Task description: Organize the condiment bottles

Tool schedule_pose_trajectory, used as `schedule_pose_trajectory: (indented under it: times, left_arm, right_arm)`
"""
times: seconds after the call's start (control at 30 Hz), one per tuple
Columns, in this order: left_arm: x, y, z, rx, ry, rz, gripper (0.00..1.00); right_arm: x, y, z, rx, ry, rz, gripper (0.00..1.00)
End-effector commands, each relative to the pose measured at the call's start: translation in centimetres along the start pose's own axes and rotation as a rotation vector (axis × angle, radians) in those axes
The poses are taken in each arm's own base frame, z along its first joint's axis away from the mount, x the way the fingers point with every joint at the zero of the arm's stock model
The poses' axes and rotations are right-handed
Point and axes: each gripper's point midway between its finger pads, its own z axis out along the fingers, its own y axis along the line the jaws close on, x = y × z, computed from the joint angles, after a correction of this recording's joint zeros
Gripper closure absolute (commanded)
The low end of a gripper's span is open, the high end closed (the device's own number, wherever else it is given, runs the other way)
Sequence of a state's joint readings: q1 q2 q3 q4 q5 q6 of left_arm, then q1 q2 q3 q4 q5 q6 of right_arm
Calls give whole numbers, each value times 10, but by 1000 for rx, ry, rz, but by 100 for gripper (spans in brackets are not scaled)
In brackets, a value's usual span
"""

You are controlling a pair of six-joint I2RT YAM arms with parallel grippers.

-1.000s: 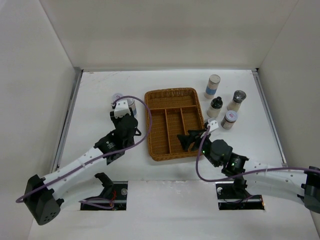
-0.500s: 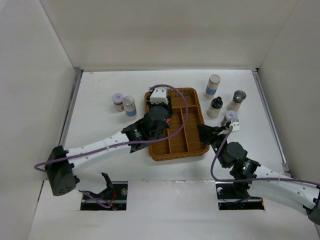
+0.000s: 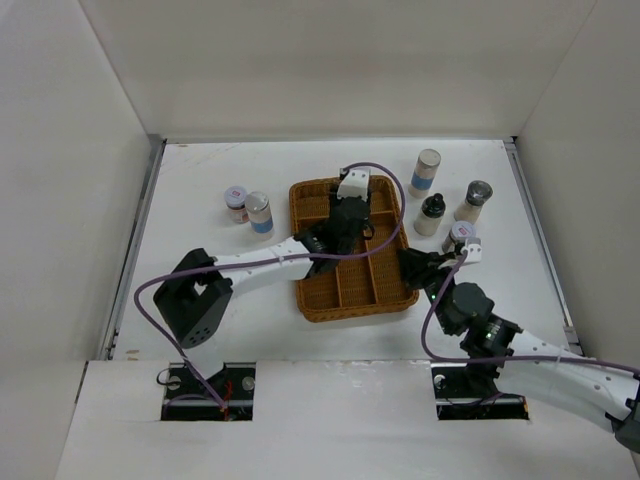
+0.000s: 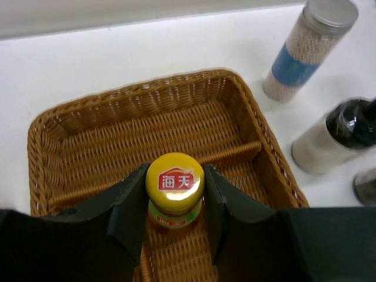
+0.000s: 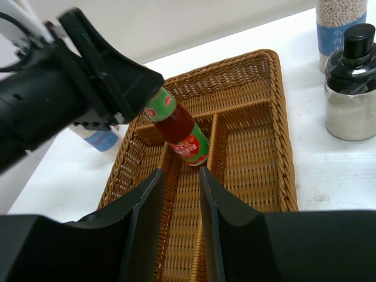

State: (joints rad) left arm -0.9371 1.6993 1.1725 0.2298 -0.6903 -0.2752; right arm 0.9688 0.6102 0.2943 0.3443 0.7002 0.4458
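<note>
A yellow-capped dark sauce bottle with a red and green label hangs tilted in my left gripper, which is shut on its cap. Its base dips into the middle of the brown wicker tray. In the top view my left gripper hides the bottle. My right gripper hovers at the tray's near right side, its jaws a narrow gap apart with nothing between them. Right of the tray stand a blue-banded bottle, a black-capped one, a grey-capped one and a red-marked lid.
Two more small bottles stand left of the tray, one with a red-marked lid and one with a blue band. White walls close in the table on three sides. The left arm's purple cable loops over the tray.
My left arm swung from the bottles at the left over the tray, carrying the sauce bottle. My right gripper drew back from the tray to its right edge and its jaws narrowed.
</note>
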Motion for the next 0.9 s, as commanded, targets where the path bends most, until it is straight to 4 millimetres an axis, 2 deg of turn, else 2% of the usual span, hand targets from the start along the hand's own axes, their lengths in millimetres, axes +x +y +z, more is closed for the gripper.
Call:
schedule_pose_trajectory:
  times: [0.0,0.07,0.13,0.27,0.43,0.57,0.67,0.73,0.8,0.87]
  left_arm:
    - [-72,-13,5,35,-187,-158,88]
    - [-58,-10,11,26,-178,-153,85]
    - [-48,-6,11,16,-174,-155,77]
    - [-41,6,2,-9,-189,-173,52]
    - [-44,15,-13,-10,-203,-185,35]
    - [-63,24,-34,-3,-232,-194,20]
    - [-87,52,-59,-43,-271,-223,16]
    - [-94,80,-72,-91,-281,-229,14]
    - [-89,116,-74,-163,-257,-213,13]
    - [-72,151,-71,-253,-201,-184,13]
  right_arm:
    - [-6,-3,0,16,-28,27,63]
    - [-6,-3,0,16,-27,26,63]
    - [-6,-3,1,17,-26,25,62]
    - [-6,-3,1,17,-26,25,59]
    - [-5,-3,1,18,-23,22,57]
    - [-4,-4,2,23,-22,19,55]
    - [-5,-3,2,19,-22,21,54]
    - [-4,-2,2,18,-22,21,51]
    - [-4,-2,2,17,-19,19,44]
    - [-3,-2,2,18,-17,15,39]
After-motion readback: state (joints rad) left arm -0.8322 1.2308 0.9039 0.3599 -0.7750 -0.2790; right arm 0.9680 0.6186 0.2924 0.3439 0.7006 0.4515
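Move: The sauce bottle is already in the left fingers, held near its neck; its middle is about 5 cm below that hand. The place for it, the far end of the basket's middle compartment, is about 1 cm ahead and 12 cm down. The blue-label jar stands some 20 cm left and 1 cm ahead, the white-lid jar about 25 cm left and 3 ahead, the black-cap bottle roughly 17 cm right and 2 ahead. From the right hand the sauce bottle lies about 12 cm ahead and 12 cm left. The sauce bottle is eased about a centimetre forward and down in its compartment, then let go as the left fingers open wide. The left hand draws back a few centimetres off the neck, then rises about 11 cm and swings left some 12 cm towards the blue-label jar, fingertips tipping up. The right hand stays beside the basket, its fingers parting a little wider. ##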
